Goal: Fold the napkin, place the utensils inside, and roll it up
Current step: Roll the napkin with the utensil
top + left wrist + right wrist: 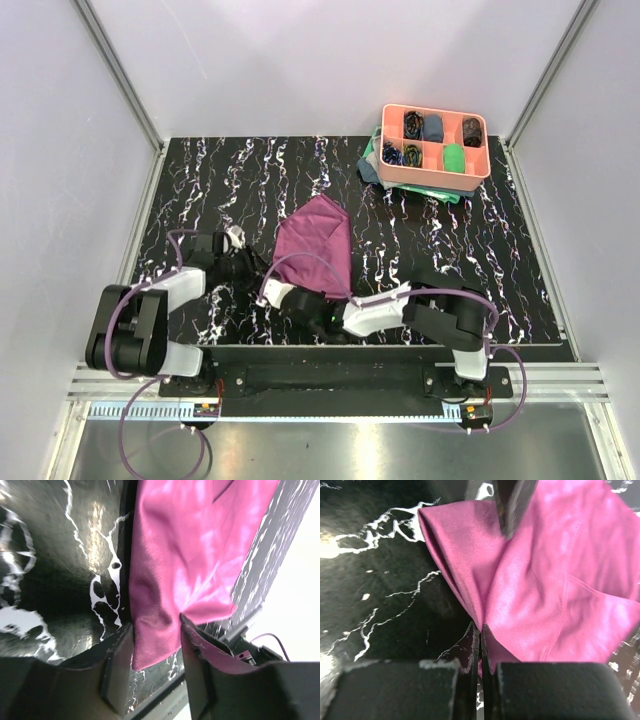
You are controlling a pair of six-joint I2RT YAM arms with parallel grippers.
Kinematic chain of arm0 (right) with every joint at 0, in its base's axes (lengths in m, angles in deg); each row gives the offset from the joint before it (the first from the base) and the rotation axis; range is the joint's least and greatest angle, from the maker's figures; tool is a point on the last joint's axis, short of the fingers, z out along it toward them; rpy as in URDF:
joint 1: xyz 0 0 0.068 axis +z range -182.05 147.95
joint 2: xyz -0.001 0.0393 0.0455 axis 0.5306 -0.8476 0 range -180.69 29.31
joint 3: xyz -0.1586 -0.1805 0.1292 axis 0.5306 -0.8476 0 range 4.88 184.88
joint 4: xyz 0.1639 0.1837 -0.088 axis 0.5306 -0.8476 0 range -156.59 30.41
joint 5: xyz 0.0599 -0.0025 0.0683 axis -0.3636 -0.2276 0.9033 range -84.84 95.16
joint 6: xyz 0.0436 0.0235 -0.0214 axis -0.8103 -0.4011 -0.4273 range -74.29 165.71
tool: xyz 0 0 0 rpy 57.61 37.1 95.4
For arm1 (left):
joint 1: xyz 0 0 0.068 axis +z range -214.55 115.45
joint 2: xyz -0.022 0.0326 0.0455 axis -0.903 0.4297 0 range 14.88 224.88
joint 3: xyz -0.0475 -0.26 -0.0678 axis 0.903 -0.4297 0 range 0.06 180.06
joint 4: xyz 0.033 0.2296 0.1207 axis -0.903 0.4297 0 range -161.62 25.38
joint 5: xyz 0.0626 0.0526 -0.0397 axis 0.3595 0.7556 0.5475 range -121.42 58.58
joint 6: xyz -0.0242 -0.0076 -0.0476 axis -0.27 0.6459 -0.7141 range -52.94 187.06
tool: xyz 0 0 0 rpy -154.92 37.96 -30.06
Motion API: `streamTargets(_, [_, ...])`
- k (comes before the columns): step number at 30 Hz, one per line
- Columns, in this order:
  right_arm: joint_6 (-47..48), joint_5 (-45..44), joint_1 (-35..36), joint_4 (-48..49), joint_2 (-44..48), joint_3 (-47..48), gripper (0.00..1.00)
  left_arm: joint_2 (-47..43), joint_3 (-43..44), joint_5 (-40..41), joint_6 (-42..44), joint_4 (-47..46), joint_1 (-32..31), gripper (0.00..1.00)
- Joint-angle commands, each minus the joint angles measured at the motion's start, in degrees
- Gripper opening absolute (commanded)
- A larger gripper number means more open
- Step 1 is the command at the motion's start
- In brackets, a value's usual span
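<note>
The plum-purple napkin (318,250) lies mostly flat in the middle of the black marbled table. My right gripper (270,291) is at its near-left corner. In the right wrist view this gripper (481,630) is shut on a pinched fold of the napkin (545,580). My left gripper (252,268) is just left of that corner. In the left wrist view it (154,630) stands open, a corner of the napkin (190,555) hanging loose between its fingers (117,655). The utensils are out of view.
A coral compartment tray (436,172) holding small cloth rolls stands at the back right on a teal-green cloth (375,160). The table's near edge (360,347) runs just behind both grippers. White walls close in the sides and back.
</note>
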State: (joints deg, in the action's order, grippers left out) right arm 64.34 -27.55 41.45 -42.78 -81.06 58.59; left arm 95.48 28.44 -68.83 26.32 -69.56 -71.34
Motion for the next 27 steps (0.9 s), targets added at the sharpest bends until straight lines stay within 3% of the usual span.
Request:
streamTargets(1, [-4.92,16.15,-2.47,-13.29,2.52,2.27,0.0,-7.36,-2.7,5.93,0.3,-1.45,1.34,0.49])
streamTargets(8, [-9.13,32.43,-7.75,-23.05,4.9,6.57,0.0,-20.12,-7.9,18.32,1.97,-1.54,1.34,0.55])
streamTargets(20, [-14.5,62.91,-18.03,-30.26,0.78,14.4,0.0,-33.47,-11.41,23.87,8.38,-1.54,-6.66,0.74])
streamTargets(27, [-16.96,76.2,-23.13,-35.89,-5.73,21.6,0.0,-38.41,-15.37,22.03,9.97,-7.06,-11.31,0.77])
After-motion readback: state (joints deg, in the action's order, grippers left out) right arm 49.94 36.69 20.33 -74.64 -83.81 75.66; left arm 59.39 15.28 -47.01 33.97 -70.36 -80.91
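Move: Just ahead of the right hand, whose shut fingers already grip its near part, lies the folded napkin, its middle some 8 cm farther out, about 3 cm to the right and 1 cm lower. The table's front edge runs about 13 cm straight back from this hand and 2 cm below. For the left hand, part open already, the napkin's left corner is right between the fingertips, about 1 cm below, and the napkin's middle some 6 cm ahead and 12 cm right. Keeping its pinch on the napkin, the right hand drags it back towards the table's front edge, about 3 cm at nearly constant height, while tipping over by some 55 degrees until the fingers point down. The left hand opens wider and comes free of the corner, going left and up, then back right and slightly back while still rising, with its fingers tilting up. ##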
